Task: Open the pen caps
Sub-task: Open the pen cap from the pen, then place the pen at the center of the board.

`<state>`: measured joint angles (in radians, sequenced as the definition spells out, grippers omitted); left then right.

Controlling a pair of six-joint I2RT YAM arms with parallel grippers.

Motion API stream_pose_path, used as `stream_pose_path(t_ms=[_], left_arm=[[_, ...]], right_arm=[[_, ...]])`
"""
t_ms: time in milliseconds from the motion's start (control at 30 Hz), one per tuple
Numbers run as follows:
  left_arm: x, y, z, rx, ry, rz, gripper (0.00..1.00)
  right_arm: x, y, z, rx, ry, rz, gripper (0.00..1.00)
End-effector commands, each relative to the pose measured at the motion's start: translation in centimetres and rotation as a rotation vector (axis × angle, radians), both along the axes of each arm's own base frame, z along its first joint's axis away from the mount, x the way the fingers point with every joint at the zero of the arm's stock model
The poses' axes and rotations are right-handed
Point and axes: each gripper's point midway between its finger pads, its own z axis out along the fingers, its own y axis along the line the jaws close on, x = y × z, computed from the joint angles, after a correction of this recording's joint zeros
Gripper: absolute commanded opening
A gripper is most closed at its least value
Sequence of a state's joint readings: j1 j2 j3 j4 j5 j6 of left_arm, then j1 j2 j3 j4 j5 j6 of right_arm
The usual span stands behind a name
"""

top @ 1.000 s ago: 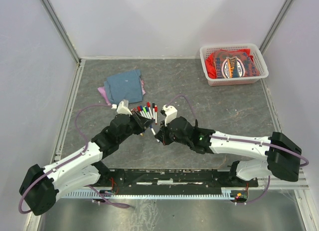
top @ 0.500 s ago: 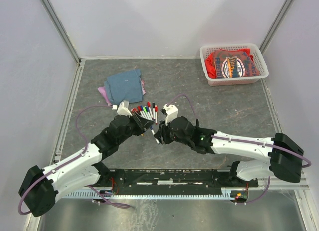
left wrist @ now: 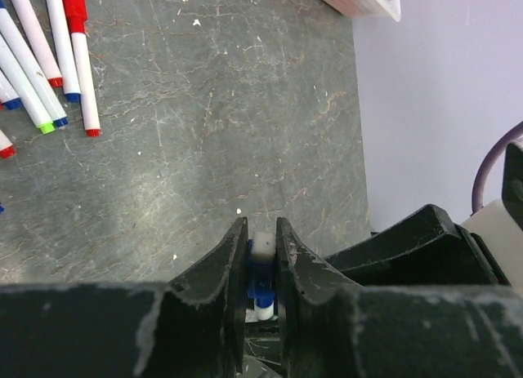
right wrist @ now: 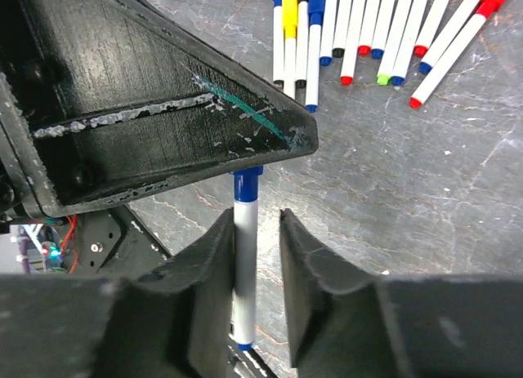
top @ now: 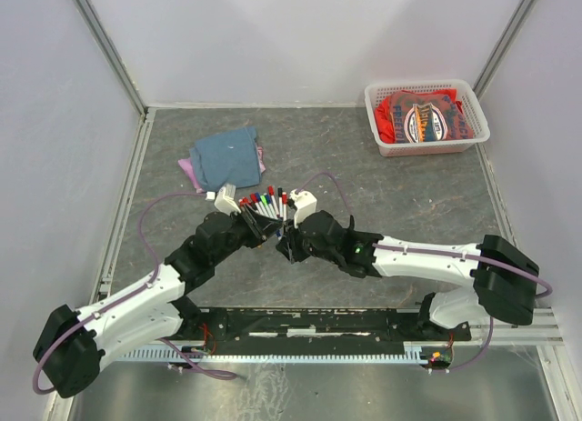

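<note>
My left gripper (top: 270,232) is shut on the blue pen cap (left wrist: 261,276) of a white-barrelled pen (right wrist: 243,264). The cap (right wrist: 247,184) disappears under the left gripper's finger (right wrist: 163,125) in the right wrist view. My right gripper (right wrist: 255,219) stands open around the barrel; the barrel touches its left jaw, with a gap to the right jaw. In the top view the right gripper (top: 285,244) faces the left one, tip to tip. Several other capped pens (top: 265,203) lie in a row just beyond, also seen as pens (left wrist: 49,60) and pens (right wrist: 368,27).
A blue cloth (top: 225,155) over a pink one lies at the back left. A white basket (top: 473,130) holding a red printed cloth sits at the back right. Grey walls enclose the table on three sides.
The right gripper's open jaws have moved in around the pen barrel. The right gripper has shifted slightly toward the left one, which is still holding the blue cap.
</note>
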<state>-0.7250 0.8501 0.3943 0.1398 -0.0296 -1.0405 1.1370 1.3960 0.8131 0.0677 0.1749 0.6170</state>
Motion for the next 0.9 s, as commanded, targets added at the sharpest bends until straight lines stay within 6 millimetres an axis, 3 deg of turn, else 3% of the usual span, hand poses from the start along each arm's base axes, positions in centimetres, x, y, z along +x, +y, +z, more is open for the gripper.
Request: stream_pose_path(t_ms=[0,133,167,433,600,733,867], left_arm=[[0.0,-0.6,2.3,-0.084,-0.058,-0.023,0.03],[-0.1,-0.4,2.5,-0.106,-0.063,-0.01,0.03],[-0.1,-0.3,2.6,-0.108,-0.064,-0.004,0.03],[2.7,2.0,0.8,-0.022,0.057,0.225,0.03],[5.4,3.5,1.5,0.01,0.045,0.38,0.03],[7.4,3.3,1.9,0.033,0.035,0.433,0.03],[8.7,2.1,1.7,0.018,0.014,0.41,0.03]], right_arm=[[0.8,1.8,3.0,0.103,-0.037,0.003,0.27],[0.9,1.5,2.9,0.111,-0.029,0.0,0.03],[0.9,1.5,2.8,0.108,-0.027,0.001,0.01],[3.0,-0.9,0.1,-0.168,-0.111,-0.023,0.01],[4.7,-3.3,-1.0,-0.293,-0.197,-0.1,0.01],[5.7,-4.9,-1.4,-0.385,-0.253,-0.143,0.01],[5.6,-5.0,-1.2,-0.361,-0.256,-0.14,0.01]])
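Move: The left fingers already hold the pen by its blue cap; the white barrel's middle is about 5 cm back from that hand, 2 cm right and 2 cm lower. The barrel lies between the open right fingers, within a centimetre of their midpoint. From the right hand, the middle of the row of pens on the table is roughly 13 cm ahead, 6 cm left and 12 cm down; the red-capped pen at its right end is 13 cm ahead and 1 cm left. Shut the right fingers on the white barrel while the left keeps its pinch on the cap, then draw the hands apart. Sweep the left forward about 6 cm and a little left, turning some 20 degrees counter-clockwise; take the right forward 4–5 cm, some 4 cm right and slightly down, dipping its left side. ##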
